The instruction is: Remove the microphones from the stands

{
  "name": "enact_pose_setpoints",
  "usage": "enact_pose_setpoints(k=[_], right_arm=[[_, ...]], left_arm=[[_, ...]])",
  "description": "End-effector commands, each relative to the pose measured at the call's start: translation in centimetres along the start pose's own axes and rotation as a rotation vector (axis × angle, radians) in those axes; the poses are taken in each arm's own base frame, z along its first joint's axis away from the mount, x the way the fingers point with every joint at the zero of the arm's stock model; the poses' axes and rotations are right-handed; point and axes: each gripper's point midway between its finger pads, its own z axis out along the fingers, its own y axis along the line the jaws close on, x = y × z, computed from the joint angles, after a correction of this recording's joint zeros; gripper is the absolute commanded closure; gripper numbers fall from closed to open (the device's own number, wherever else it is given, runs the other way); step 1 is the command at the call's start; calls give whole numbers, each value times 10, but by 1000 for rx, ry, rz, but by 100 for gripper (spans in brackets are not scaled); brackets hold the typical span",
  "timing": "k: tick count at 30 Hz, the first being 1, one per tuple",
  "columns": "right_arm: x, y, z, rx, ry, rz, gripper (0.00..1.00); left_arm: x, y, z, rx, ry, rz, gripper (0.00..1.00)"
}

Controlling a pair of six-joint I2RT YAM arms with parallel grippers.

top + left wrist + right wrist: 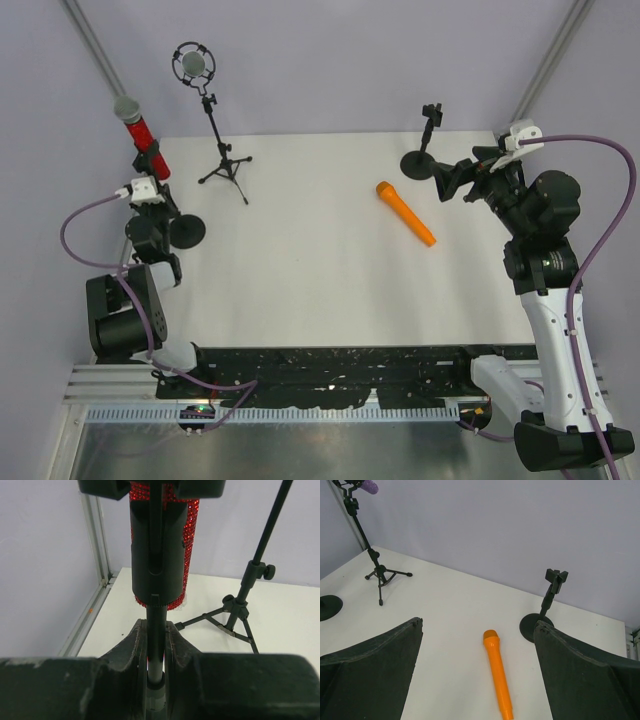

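A red glitter microphone (143, 138) with a grey head sits in the black clip of a round-base stand (186, 232) at the left. In the left wrist view the microphone (189, 535) is behind the clip (157, 555). My left gripper (160, 205) is shut on the stand's pole (156, 630), below the clip. An orange microphone (405, 212) lies flat on the table. My right gripper (455, 180) is open and empty beside an empty round-base stand (420, 163); in the right wrist view (479, 630) it is above the orange microphone (497, 675).
A tripod stand (225, 165) holds a shock-mounted microphone (193, 65) at the back left; it also shows in the left wrist view (240, 610) and the right wrist view (379, 572). The empty stand (547, 605) is near my right finger. Enclosure walls border the table.
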Motion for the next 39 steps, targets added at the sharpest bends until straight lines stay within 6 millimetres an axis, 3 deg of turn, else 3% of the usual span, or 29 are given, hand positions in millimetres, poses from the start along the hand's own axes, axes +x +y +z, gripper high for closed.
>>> enact_pose_setpoints(k=[1,6,12,18,27,32,39], right_arm=[[-17,4,-3,-14,-55,-5,4],[-18,5,-3,-19,-55,-4,4],[-18,11,-3,-51,-60,-8,4],[-16,20,-3,-101,-61,-10,4],[-16,42,-3,-224,-71,-19,4],[-21,67,-8,-367,-100,-42,4],[-24,98,-14,-546,-120,-60,4]], left_arm=[[-34,-15,-8,87,-123,55,100],[-44,-29,-18,178,-153,40,100],[-57,-61,-36,362,-166,0,100],[-66,-109,-69,645,-143,-55,100],[-82,-155,-123,926,-124,-81,100],[-91,-196,-161,1099,-126,-110,100],[-111,-268,-211,1342,-131,-179,100]])
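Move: On the left hand's right, some 33 cm off, about 18 cm back and 14 cm down, is the clear table patch for the red microphone's stand, whose pole that hand already grips. The tripod microphone stands about 19 cm ahead and 12 cm right of this hand, roughly level with it; the orange microphone lies 6 cm ahead, 63 cm right, 13 cm down. From the right hand the red microphone is about 12 cm ahead, 69 cm left, 8 cm lower. Keeping its grip on the pole, the left hand swings the red microphone's stand rightward some 25 cm and back about 15, speeding up towards the clear table; nearly level at first, it then rises a little. Meanwhile it turns about 70 degrees clockwise. The right hand, still open and empty, later turns some 20 degrees counter-clockwise and shifts about 6 cm left and slightly back, towards the red microphone. ##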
